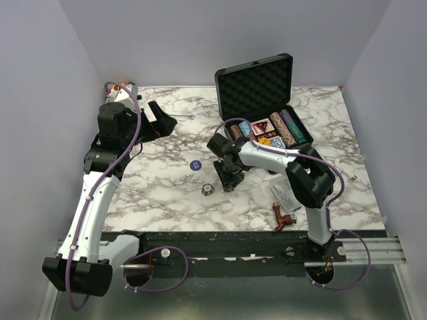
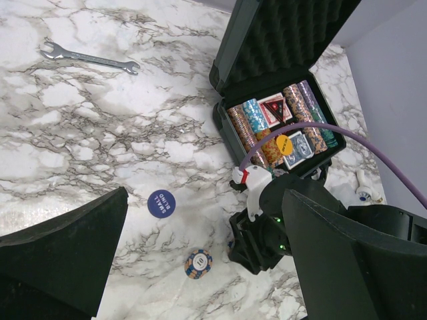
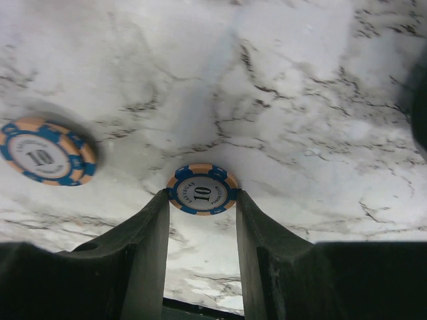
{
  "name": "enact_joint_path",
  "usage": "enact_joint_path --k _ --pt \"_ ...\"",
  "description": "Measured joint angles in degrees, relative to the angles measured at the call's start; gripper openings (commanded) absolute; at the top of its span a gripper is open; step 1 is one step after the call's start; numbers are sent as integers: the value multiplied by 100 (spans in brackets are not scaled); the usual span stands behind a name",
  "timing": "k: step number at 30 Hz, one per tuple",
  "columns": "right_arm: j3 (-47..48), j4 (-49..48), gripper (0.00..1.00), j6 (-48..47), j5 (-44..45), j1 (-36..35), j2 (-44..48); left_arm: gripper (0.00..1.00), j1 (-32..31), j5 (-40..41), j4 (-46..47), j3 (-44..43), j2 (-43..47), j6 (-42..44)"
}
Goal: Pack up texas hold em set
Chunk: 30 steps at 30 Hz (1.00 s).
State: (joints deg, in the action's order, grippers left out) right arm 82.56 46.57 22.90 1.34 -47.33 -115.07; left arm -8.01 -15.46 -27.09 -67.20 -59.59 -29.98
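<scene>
The black briefcase (image 1: 257, 80) (image 2: 280, 33) stands open at the back of the table. Rows of striped chips (image 1: 283, 127) (image 2: 250, 123) and a card deck lie in its base. My right gripper (image 3: 202, 200) (image 1: 230, 183) points down just in front of the case, shut on a blue-and-tan "10" poker chip (image 3: 202, 189) that is pinched by its rim between the fingertips. A second "10" chip (image 3: 47, 152) (image 1: 208, 190) (image 2: 198, 263) lies flat on the marble to its left. A blue "small blind" disc (image 1: 195, 165) (image 2: 161, 203) lies beyond it. My left gripper (image 1: 163, 120) (image 2: 205, 195) hangs open and empty at the back left.
A steel wrench (image 2: 90, 59) lies at the back left. A brown pipe fitting (image 1: 280, 217) and a clear plastic box (image 1: 281, 195) sit near the front edge by the right arm's base. Grey walls close in three sides.
</scene>
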Motion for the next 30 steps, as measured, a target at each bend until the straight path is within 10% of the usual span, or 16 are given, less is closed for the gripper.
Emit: enact_joint_path --k 30 --pt "1644 323 32 -46 -352 -662 -798 99 0 0 0 0 0 2"
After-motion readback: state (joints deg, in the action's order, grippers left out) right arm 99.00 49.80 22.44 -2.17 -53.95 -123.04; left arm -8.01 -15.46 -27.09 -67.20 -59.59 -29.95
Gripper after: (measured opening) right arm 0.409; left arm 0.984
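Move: The small stack of orange-and-blue poker chips lies about 8 cm to the left of the right hand and 1 cm nearer the base, practically at the height of its fingertips. The Small Blind button is some 8 cm ahead and 12 cm to the left of this hand; the open chip case is roughly 19 cm ahead and 14 cm to the right. From the left hand the stack lies around 8 cm back, 12 cm to the right and 31 cm down. The 10 chip, still pinched between the right fingertips, is carried about 9 cm left to the chip stack in a low arc: up some 5 cm on the way, slightly past, then down nearly 3 cm and about 1 cm back right to stop over it. The wrist turns counter-clockwise by less than 10 degrees and the grip stays shut on the chip. ##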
